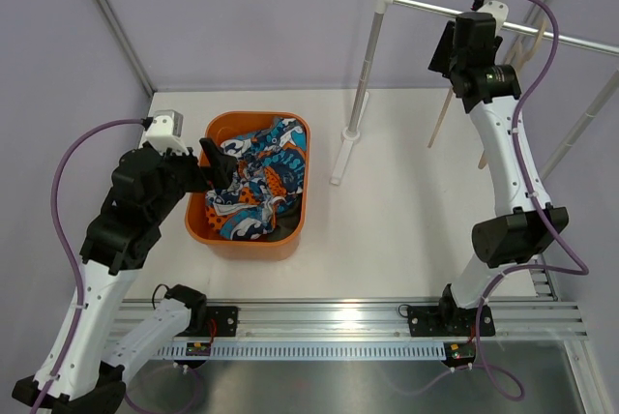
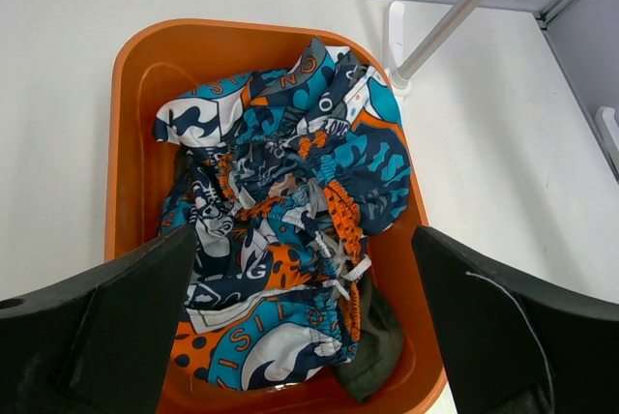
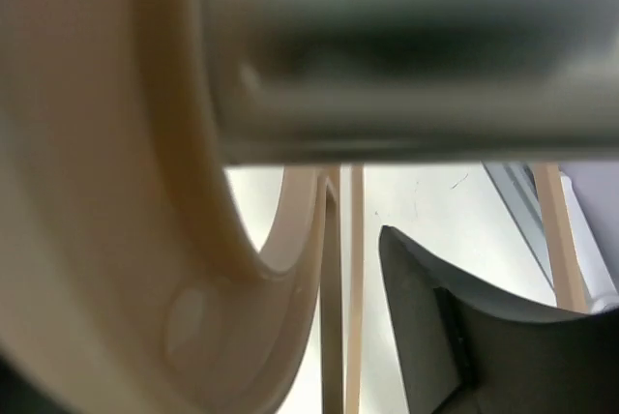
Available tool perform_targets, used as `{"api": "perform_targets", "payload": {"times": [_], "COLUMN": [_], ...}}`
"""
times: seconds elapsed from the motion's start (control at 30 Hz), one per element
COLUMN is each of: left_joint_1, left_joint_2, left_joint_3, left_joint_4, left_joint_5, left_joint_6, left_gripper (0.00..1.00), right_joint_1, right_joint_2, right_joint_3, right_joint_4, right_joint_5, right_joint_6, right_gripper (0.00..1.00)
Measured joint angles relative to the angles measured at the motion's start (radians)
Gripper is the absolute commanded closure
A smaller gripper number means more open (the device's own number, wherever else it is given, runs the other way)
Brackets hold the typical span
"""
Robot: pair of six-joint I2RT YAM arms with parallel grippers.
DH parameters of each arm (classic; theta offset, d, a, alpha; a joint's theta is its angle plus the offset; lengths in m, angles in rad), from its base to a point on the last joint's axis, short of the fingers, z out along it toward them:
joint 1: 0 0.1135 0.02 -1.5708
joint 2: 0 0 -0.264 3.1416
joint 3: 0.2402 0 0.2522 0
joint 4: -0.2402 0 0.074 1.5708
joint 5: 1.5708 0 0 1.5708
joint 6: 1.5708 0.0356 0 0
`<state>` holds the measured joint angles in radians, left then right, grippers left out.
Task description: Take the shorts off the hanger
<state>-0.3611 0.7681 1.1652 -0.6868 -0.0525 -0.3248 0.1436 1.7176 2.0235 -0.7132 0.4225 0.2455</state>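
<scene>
The printed shorts (image 1: 256, 182), in blue, orange, white and black, lie crumpled in an orange tub (image 1: 290, 242). They fill the left wrist view (image 2: 290, 230), where a corner of the dark olive shorts (image 2: 375, 346) shows beneath them. My left gripper (image 1: 215, 164) hangs open over the tub's left side, its fingers (image 2: 106, 327) apart and empty. My right gripper (image 1: 455, 46) is up at the metal rail (image 1: 551, 39) beside the bare beige hanger (image 1: 530, 46). In the right wrist view the hanger's hook (image 3: 145, 192) fills the left side. One finger (image 3: 464, 337) stands apart from it.
The rail rests on a white post (image 1: 363, 75) with a foot on the table to the right of the tub. The hanger's lower bars (image 1: 441, 116) hang below the rail at the back right. A metal track (image 1: 338, 317) runs along the near edge.
</scene>
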Motion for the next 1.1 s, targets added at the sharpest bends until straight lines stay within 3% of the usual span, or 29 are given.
{"api": "perform_targets", "payload": {"times": [0.1, 0.4, 0.43, 0.57, 0.97, 1.1], "left_joint_1": [0.000, 0.000, 0.000, 0.000, 0.000, 0.000], "left_joint_2": [-0.010, -0.049, -0.055, -0.076, -0.172, -0.230], "left_joint_3": [-0.012, -0.055, -0.063, -0.096, -0.234, -0.277], "left_joint_4": [0.000, 0.005, 0.007, 0.009, 0.006, 0.008], "left_joint_5": [-0.004, -0.015, -0.016, -0.014, 0.031, 0.050], "left_joint_6": [0.012, 0.026, 0.030, 0.037, 0.050, 0.060], "left_gripper": [0.01, 0.01, 0.01, 0.01, 0.01, 0.01], "right_joint_1": [0.000, -0.001, -0.001, -0.001, -0.003, -0.003], "right_joint_2": [-0.019, -0.204, -0.237, -0.383, -0.895, -0.983], "right_joint_3": [-0.010, -0.081, -0.096, -0.207, -0.774, -0.856], "right_joint_4": [-0.020, -0.034, -0.032, -0.009, 0.077, 0.077], "right_joint_5": [-0.013, -0.068, -0.082, -0.167, -0.499, -0.581], "right_joint_6": [-0.004, 0.012, 0.017, 0.037, 0.100, 0.103], "right_gripper": [0.22, 0.12, 0.01, 0.01, 0.01, 0.01]}}
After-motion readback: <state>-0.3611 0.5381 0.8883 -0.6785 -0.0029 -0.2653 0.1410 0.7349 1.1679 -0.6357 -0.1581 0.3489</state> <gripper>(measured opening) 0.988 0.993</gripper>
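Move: The emptied hanger's hook is practically at the right hand's fingertips, about 1 cm ahead, 2 cm to the left and 2 cm above; the rail crosses some 2 cm ahead and 4 cm up. The other empty hanger hangs roughly 9 cm to the right of the hand, level with it. From the left hand the hook is some 22 cm ahead, 45 cm to the right and a little higher, while the orange basket lies about 5 cm ahead, 4 cm to the right and 20 cm below. The right hand backs straight off the hook and rail, its part-open fingers spreading fully, and draws some 24 cm back towards its base and about 7 cm left, arching up about 7 cm at first and then sinking to roughly its starting height while the wrist swings some 30 degrees counter-clockwise and its left side rises. Meanwhile the empty left hand, fingers still wide open, settles about 7 cm lower over the basket and eases a few centimetres back, touching nothing. ##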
